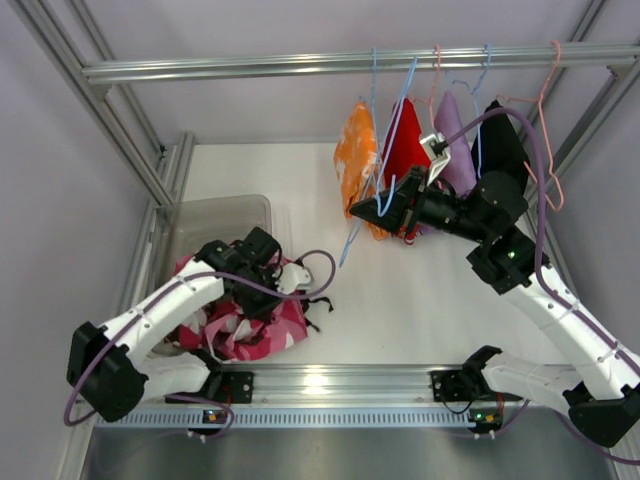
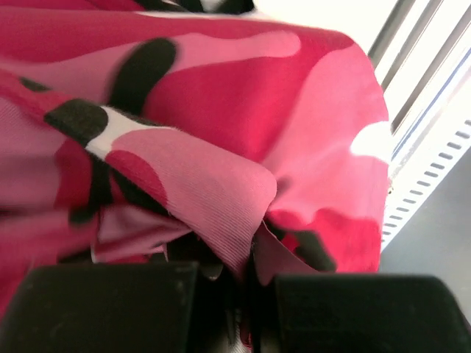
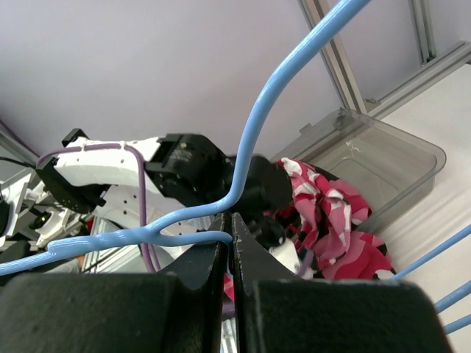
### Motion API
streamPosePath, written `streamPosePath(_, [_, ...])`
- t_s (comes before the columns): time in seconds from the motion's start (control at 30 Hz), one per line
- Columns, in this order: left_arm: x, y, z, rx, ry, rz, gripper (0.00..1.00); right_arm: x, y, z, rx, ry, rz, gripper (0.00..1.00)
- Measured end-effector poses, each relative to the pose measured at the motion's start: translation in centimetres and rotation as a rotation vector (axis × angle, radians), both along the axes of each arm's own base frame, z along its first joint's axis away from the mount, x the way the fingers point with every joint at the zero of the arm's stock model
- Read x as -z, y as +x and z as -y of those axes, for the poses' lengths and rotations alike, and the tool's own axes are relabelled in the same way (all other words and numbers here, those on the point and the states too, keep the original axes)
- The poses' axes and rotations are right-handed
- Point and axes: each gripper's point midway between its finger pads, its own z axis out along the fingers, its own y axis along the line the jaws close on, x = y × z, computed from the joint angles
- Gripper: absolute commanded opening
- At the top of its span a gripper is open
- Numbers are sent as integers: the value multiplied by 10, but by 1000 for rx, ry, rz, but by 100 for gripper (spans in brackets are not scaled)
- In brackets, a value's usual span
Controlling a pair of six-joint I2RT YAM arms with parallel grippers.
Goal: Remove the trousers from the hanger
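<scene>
The pink-white-black camouflage trousers (image 1: 262, 330) lie in a heap at the near end of the clear bin, off any hanger. My left gripper (image 1: 268, 292) is pressed down into them. In the left wrist view a fold of the pink cloth (image 2: 221, 184) is pinched between the jaws of the left gripper (image 2: 250, 294), which is shut. The orange trousers (image 1: 355, 160) hang from the rail on a blue hanger (image 1: 392, 130). My right gripper (image 1: 362, 208) is shut on another, empty blue hanger's wire (image 3: 243, 169), at the jaw tips of the right gripper (image 3: 230, 235).
A clear plastic bin (image 1: 215, 215) stands at the left behind the heap. Red (image 1: 408, 150), purple (image 1: 455, 135) and black (image 1: 500, 145) garments hang on other hangers along the aluminium rail (image 1: 250, 67). Frame posts stand at both sides.
</scene>
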Motion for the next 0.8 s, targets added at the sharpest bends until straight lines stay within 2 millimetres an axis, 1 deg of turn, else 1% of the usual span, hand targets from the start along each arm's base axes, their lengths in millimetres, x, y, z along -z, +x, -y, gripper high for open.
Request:
streamPosePath(0.07, [-17,11,-1,-35,-50,30,0,0,0,0,0,0,-1,0])
streamPosePath(0.13, [-46,29,-2,-89,-124,85,0,0,0,0,0,-1,-1,0])
streamPosePath(0.17, [-66,44,-5,-130,-174,137,0,0,0,0,0,0,-1,0])
streamPosePath(0.27, [-129,81,-22,-241,-290,311,0,0,0,0,-1,0,-2,0])
streamPosePath(0.3, [-147,89,-28,-261,-317,366,0,0,0,0,-1,0,-3,0])
streamPosePath(0.37, [-173,98,-41,-296,-343,456,0,0,0,0,-1,0,-3,0])
streamPosePath(0.4, [-180,101,-48,-317,-346,483,0,0,0,0,-2,0,-3,0])
streamPosePath(0.43, [-183,103,-56,-345,-339,503,0,0,0,0,-1,0,-3,0])
streamPosePath(0.5, [-183,111,-79,-425,-300,534,0,0,0,0,-1,0,-3,0])
streamPosePath(0.57, [-178,122,-108,-510,-239,565,0,0,0,0,-1,0,-2,0])
streamPosePath(0.63, [-167,129,-131,-553,-168,582,0,0,0,0,-1,0,-2,0])
streamPosePath(0.67, [-157,130,-140,-560,-132,577,0,0,0,0,-1,0,-2,0])
streamPosePath(0.73, [-131,125,-149,-541,-74,536,0,0,-1,0,-1,1,-2,0])
streamPosePath(0.8, [-92,113,-152,-490,-33,457,0,0,0,0,-1,1,-2,0])
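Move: Forward-left of the left hand, which already pinches the pink trousers, the grey bin's middle lies about 13 cm ahead, 13 cm to the left and 6 cm below. The trousers' black drawstrings lie on the table roughly 13 cm to the hand's right and 2 cm ahead, 7 cm lower. From the right hand, the bin is some 39 cm left, 9 cm ahead and 40 cm below. Keeping the pink trousers pinched, the left hand hauls them up fast by some 18 cm while reaching forward, swings left over the bin, then sinks about 9 cm towards it. On the way the wrist turns counter-clockwise and tips its fingers forward, each around 30 degrees; the fingers stay shut on the cloth. ##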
